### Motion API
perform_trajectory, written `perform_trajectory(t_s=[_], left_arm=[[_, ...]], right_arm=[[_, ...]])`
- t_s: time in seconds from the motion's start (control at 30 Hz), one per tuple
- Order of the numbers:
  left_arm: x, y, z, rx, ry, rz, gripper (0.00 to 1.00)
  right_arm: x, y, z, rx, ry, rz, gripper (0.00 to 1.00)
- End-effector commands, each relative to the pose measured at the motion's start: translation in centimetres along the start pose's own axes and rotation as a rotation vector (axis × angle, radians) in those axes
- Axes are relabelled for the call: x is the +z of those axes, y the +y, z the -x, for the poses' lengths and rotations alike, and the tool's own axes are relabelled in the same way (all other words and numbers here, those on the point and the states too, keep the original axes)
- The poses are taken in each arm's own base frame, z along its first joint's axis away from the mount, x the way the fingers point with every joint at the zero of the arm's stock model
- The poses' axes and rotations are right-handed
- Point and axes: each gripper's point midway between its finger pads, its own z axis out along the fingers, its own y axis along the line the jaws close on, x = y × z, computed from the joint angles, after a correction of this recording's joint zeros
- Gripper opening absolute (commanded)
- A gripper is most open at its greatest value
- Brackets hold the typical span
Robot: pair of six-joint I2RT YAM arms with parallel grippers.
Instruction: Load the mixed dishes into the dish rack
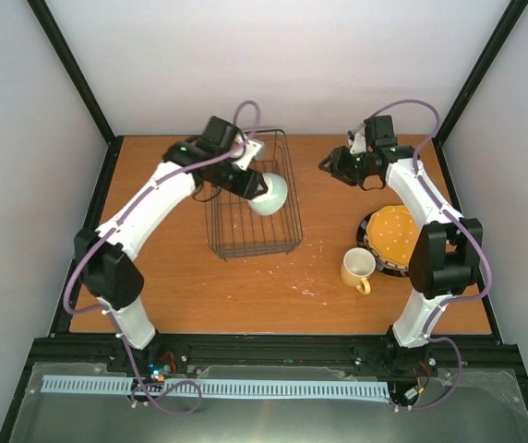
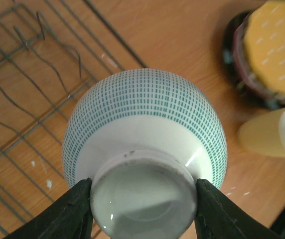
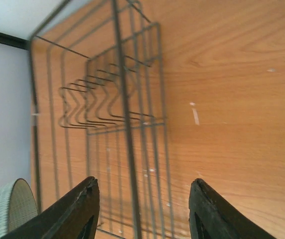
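Note:
A small pale bowl (image 1: 269, 194) patterned with blue-green dashes hangs tilted over the right side of the dark wire dish rack (image 1: 296, 198). My left gripper (image 1: 253, 185) is shut on the bowl's foot ring. In the left wrist view the bowl (image 2: 142, 114) fills the middle, with the gripper (image 2: 142, 199) pinching its base and the rack (image 2: 28, 99) beneath. My right gripper (image 1: 324, 164) hovers open and empty just right of the rack's far corner. Its wrist view shows the gripper (image 3: 142, 199), the rack wires (image 3: 127, 114) and the bowl's edge (image 3: 10, 209).
A cream-yellow mug (image 1: 357, 268) stands upright on the table at the right. Behind it lies a plate stack with an orange-yellow dotted plate (image 1: 395, 233) on top and a black rim (image 1: 375, 258) showing underneath. The mug (image 2: 269, 134) and the plates (image 2: 277, 45) also appear in the left wrist view.

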Motion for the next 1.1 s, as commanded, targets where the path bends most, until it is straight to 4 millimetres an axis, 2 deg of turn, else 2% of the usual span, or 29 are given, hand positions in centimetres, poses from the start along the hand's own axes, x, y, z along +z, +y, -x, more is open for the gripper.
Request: perform_trajectory(t_s=[0.0,0.1,0.2,0.43,0.6,0.93,1.07], left_arm=[[0.8,0.7,-0.8,0.140,0.076,0.223,0.01],[2.4,2.0,-1.9,0.153,0.132,0.303,0.01],[3.2,3.2,-1.9,0.170,0.144,0.374,0.01],[7.3,4.2,-3.7,0.229,0.224,0.437,0.01],[8.9,3.5,-3.0,0.239,0.207,0.413,0.01],[11.8,3.0,-3.1,0.280,0.208,0.401,0.01],[12.7,3.5,-3.4,0.292,0.221,0.411,0.01]], right_arm=[[0.0,-3.6,-1.8,-0.021,0.052,-0.174,0.48],[0.0,-3.9,-1.6,-0.031,0.048,-0.182,0.48],[-0.1,-4.1,-1.4,-0.036,0.043,-0.185,0.48],[0.1,-4.9,-1.1,-0.031,0.040,-0.173,0.48],[0.2,-5.4,-0.9,-0.025,0.041,-0.153,0.48],[-0.2,-6.1,-0.9,-0.017,0.043,-0.140,0.48],[-0.6,-6.6,-0.9,-0.012,0.042,-0.140,0.48]])
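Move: The left hand still holds the bowl by its foot, with the near-right part of the dish rack almost beneath: that spot lies about 3 cm ahead, 3 cm to its right and 18 cm below. The mug stands some 9 cm back and 24 cm right, the plate stack about level but 32 cm right, both roughly 20 cm down. From the empty right hand, the rack spot is about 17 cm left, 5 cm back and 14 cm below. Straight down for the most part, about 14 cm and slowing near the end, the left hand takes the bowl into the near-right part of the rack, keeping its grip on the foot. As it sinks, the wrist rolls some 30 degrees, so the fingers swing from slanting down to the right to almost plumb. The right hand, still open, draws off from the rack, about 4 cm to its right and 4 cm down. ##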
